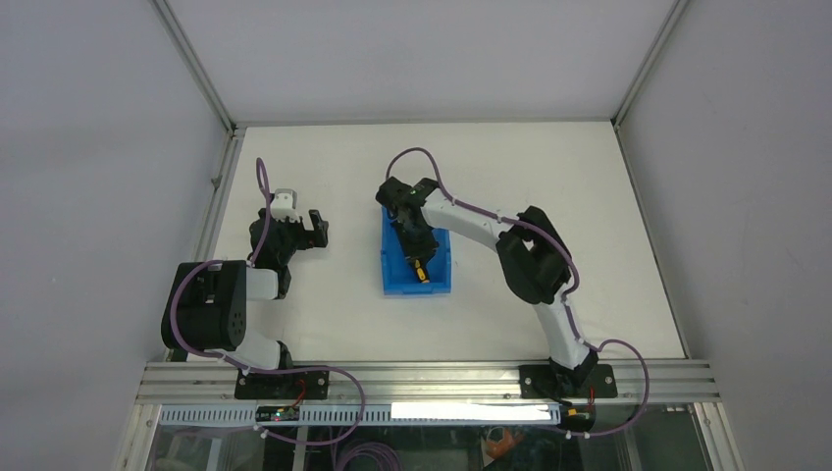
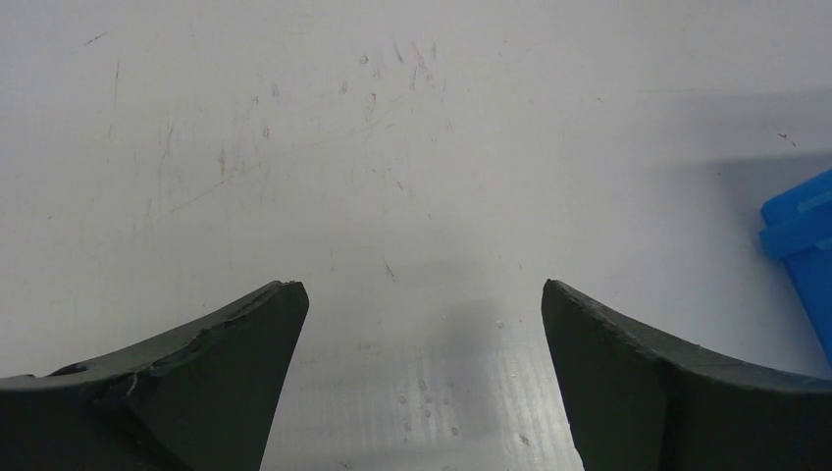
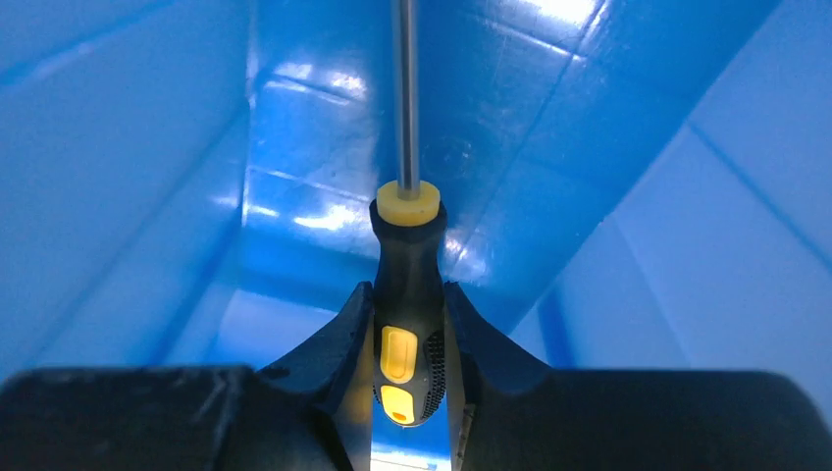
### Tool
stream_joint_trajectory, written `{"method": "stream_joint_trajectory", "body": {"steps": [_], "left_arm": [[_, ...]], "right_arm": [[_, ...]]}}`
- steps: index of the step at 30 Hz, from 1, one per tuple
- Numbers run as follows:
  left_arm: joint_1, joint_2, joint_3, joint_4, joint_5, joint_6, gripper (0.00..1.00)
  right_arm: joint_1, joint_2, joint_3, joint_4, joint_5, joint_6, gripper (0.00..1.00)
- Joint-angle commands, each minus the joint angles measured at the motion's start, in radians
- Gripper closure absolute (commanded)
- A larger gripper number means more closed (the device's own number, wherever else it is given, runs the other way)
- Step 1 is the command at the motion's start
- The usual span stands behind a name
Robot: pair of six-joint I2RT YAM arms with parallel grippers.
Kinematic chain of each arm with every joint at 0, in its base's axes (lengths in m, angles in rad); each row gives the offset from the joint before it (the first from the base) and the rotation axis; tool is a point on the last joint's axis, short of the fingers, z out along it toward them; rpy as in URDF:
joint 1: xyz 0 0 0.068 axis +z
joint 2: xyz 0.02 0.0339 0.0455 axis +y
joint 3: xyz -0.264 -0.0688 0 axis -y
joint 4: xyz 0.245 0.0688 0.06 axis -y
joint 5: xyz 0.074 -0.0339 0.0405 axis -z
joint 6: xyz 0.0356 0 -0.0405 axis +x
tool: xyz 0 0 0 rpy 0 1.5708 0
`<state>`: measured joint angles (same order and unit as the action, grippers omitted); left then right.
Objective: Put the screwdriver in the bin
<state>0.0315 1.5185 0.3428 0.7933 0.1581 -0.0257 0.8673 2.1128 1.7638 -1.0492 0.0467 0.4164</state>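
Note:
The blue bin (image 1: pixel 394 278) sits mid-table. My right gripper (image 1: pixel 413 245) reaches down into it and is shut on the screwdriver (image 1: pixel 420 271), whose yellow end shows near the bin's front wall. In the right wrist view the black and yellow handle of the screwdriver (image 3: pixel 406 324) is clamped between the fingers of my right gripper (image 3: pixel 408 299), and the thin metal shaft runs up toward the blue bin (image 3: pixel 638 245) wall and floor. My left gripper (image 1: pixel 316 229) hovers over bare table left of the bin, open and holding nothing. In the left wrist view my left gripper (image 2: pixel 422 294) shows wide-apart fingers and a corner of the bin (image 2: pixel 803 235).
The white table (image 1: pixel 324 314) is bounded by grey enclosure walls with metal posts at the back corners (image 1: pixel 232 128). An aluminium rail (image 1: pixel 432 378) carries both arm bases along the near edge. Purple cables loop around each arm.

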Motion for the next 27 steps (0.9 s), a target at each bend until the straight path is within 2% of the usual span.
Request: {"method": "stream_joint_trajectory", "body": {"steps": [1, 3, 7, 9, 17, 23, 24, 25, 26, 27], "left_arm": [[-0.009, -0.012, 0.018, 0.057, 0.005, 0.0, 0.01], [-0.009, -0.011, 0.018, 0.056, 0.005, 0.0, 0.01], [-0.009, -0.012, 0.018, 0.057, 0.005, 0.0, 0.01], [-0.01, -0.011, 0.018, 0.057, 0.005, 0.0, 0.01], [-0.009, -0.011, 0.018, 0.057, 0.005, 0.0, 0.01], [-0.01, -0.012, 0.018, 0.057, 0.005, 0.0, 0.01], [-0.01, -0.012, 0.018, 0.056, 0.005, 0.0, 0.01], [-0.01, -0.011, 0.019, 0.056, 0.005, 0.0, 0.01], [-0.01, -0.012, 0.018, 0.057, 0.005, 0.0, 0.01], [-0.009, -0.012, 0.018, 0.057, 0.005, 0.0, 0.01]], "right_arm": [[-0.002, 0.019, -0.017, 0.084, 0.033, -0.013, 0.97], [-0.001, 0.032, -0.029, 0.098, 0.051, -0.002, 0.88], [-0.001, 0.039, -0.044, 0.113, 0.08, 0.021, 0.64], [-0.002, 0.028, -0.047, 0.114, 0.086, 0.026, 0.58], [0.012, -0.107, -0.014, 0.057, 0.159, 0.02, 0.56], [0.021, -0.267, 0.012, 0.03, 0.214, -0.008, 0.53], [0.021, -0.299, 0.008, 0.035, 0.225, -0.017, 0.45], [0.021, -0.333, -0.008, 0.046, 0.237, -0.028, 0.29], [0.021, -0.375, -0.031, 0.069, 0.254, -0.04, 0.08], [0.019, -0.415, -0.066, 0.1, 0.269, -0.052, 0.02]]}}
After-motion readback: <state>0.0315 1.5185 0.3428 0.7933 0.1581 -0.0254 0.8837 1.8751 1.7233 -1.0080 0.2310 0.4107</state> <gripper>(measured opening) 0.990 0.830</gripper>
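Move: The right hand already has the screwdriver by its handle inside the blue bin, shank pointing forward; the bin's middle lies about 5 cm ahead, 1 cm left and some 2 cm below. Its near wall is roughly 6 cm back and 1 cm left, its right wall some 6 cm right and 5 cm ahead. From the idle left hand, the bin's middle is about 28 cm right, 5 cm back and roughly 1 cm below. Lower the right gripper about 3 cm further towards the bin floor with the handle still pinched, then part the fingers partway there and let go. Rise back out some 12 cm, easing 1 to 2 cm forward and swinging the fingertips forward by about 15 degrees, and open wide near the top. ##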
